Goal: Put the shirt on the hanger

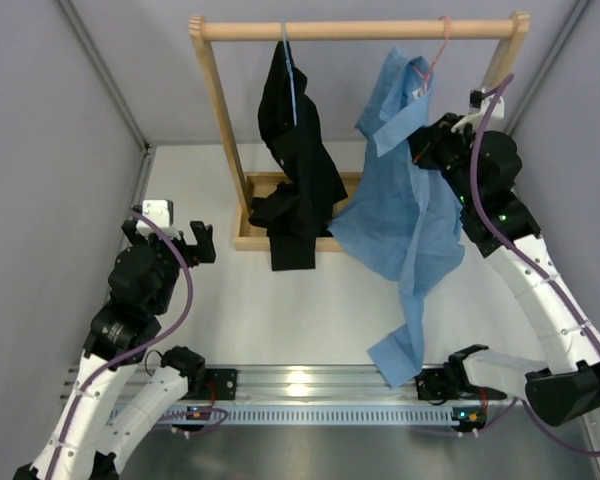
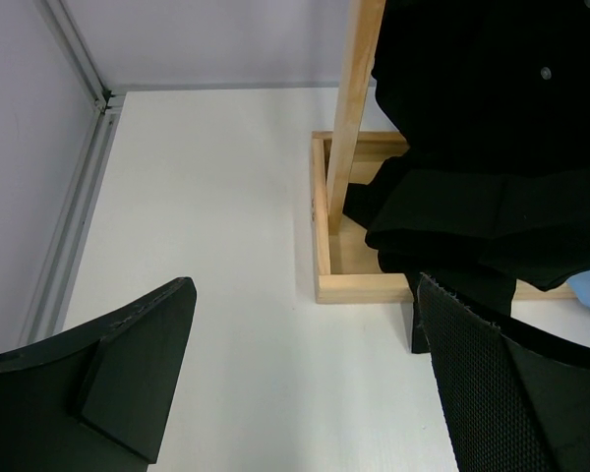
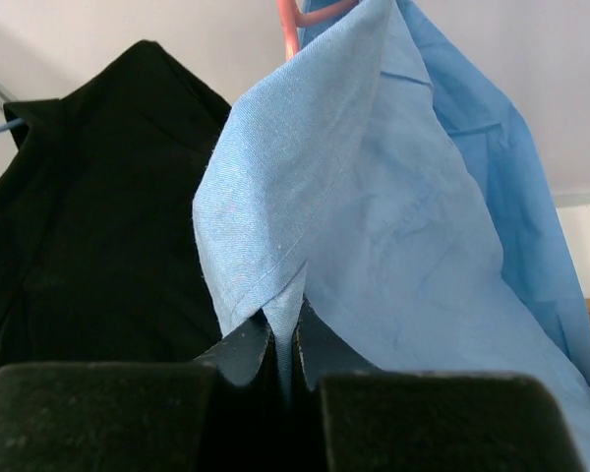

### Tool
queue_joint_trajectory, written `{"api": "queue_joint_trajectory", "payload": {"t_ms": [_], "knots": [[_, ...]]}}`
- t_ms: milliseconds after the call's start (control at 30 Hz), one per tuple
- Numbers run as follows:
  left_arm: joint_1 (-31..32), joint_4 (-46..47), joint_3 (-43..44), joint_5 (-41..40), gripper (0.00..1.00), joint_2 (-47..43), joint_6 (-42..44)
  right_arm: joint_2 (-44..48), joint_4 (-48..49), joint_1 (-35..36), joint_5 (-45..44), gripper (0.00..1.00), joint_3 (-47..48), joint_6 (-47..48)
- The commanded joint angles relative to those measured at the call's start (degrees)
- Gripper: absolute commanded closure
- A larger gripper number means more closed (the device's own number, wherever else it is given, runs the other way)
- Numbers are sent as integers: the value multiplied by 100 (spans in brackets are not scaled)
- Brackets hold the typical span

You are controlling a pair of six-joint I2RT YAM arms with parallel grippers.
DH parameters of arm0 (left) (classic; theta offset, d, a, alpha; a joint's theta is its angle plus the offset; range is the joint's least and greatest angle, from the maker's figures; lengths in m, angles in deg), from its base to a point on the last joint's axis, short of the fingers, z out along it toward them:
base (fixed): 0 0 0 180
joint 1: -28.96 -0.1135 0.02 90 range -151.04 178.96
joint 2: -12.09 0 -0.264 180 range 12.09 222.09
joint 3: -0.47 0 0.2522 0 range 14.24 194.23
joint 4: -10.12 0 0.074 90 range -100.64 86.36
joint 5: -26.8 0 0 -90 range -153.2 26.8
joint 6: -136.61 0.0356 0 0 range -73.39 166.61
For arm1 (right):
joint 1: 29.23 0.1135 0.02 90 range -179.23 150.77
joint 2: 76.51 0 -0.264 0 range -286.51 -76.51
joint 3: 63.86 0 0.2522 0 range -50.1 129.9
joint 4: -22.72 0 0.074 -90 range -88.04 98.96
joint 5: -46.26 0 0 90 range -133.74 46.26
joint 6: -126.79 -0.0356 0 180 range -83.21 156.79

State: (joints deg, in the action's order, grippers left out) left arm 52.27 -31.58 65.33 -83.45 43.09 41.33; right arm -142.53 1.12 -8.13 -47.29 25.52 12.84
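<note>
The light blue shirt (image 1: 405,195) hangs from the pink wire hanger (image 1: 440,45), which hooks on the wooden rail at the right. One sleeve trails down to the table's front. My right gripper (image 1: 420,152) is shut on a fold of the shirt (image 3: 374,197) by the collar; the pink hanger (image 3: 290,25) shows just above the cloth in the right wrist view. My left gripper (image 1: 185,240) is open and empty, high over the table left of the rack base; its fingers (image 2: 138,344) frame bare table.
A black garment (image 1: 295,165) hangs on a pale blue hanger (image 1: 290,70) at the rail's left and drapes into the wooden rack base (image 1: 250,235). The rack post (image 2: 354,108) and base (image 2: 374,285) are ahead of the left gripper. Grey walls enclose the table.
</note>
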Motion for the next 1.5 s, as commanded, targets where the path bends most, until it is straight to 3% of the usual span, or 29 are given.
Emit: {"api": "queue_joint_trajectory", "payload": {"t_ms": [0,500,700,733,833,900,1033,1233,1333,1467], "knots": [[-37,342,-29,127,2,-15,-79,195,959,-238,311,100,-29,-251],[-37,351,-47,223,2,37,-79,177,1416,-291,610,100,-486,-453],[-37,351,-47,206,2,64,-79,282,1311,-291,610,76,-513,-278],[-37,360,-47,206,2,64,-70,300,1294,-291,610,65,-513,-269],[-37,351,-55,188,2,90,-79,405,1249,-291,575,45,-539,-172],[-37,351,-55,153,2,116,-79,484,1136,-291,566,38,-522,-102],[-55,351,-29,-40,2,230,-149,695,671,-291,584,1,-416,380],[-388,202,103,-524,2,546,-439,1442,-899,-291,356,1,-495,1425],[-529,-25,243,-646,2,766,-614,1977,-1656,-282,-416,0,-793,1900],[-520,-544,253,-901,2,767,-948,3196,-2379,-238,-1445,1,-1355,1867]]}}
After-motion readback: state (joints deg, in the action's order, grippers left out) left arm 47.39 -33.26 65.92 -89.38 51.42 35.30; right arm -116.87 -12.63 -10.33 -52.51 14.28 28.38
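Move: The right gripper is still shut on the blue shirt, just below its collar. From that hand, the neck of the pink hanger lies about 9 cm ahead, some 1 cm left and 6 cm above; the rod over it is roughly 15 cm ahead, 1 cm right and 10 cm up. The black shirt hangs about 19 cm left, 13 cm ahead and 15 cm lower. From the empty left hand, the pink hanger's neck is some 16 cm ahead, 43 cm right and 16 cm up. Hold the right gripper nearly still at the blue shirt, rolling its left side up slightly, then open it fully to let go of the cloth. Draw it back about 10 cm and 8 cm right, away from the hanger, dipping its left side as it leaves. Late on, ease the open left gripper a few centimetres down, left and forward, turning it some 10 degrees counter-clockwise. ##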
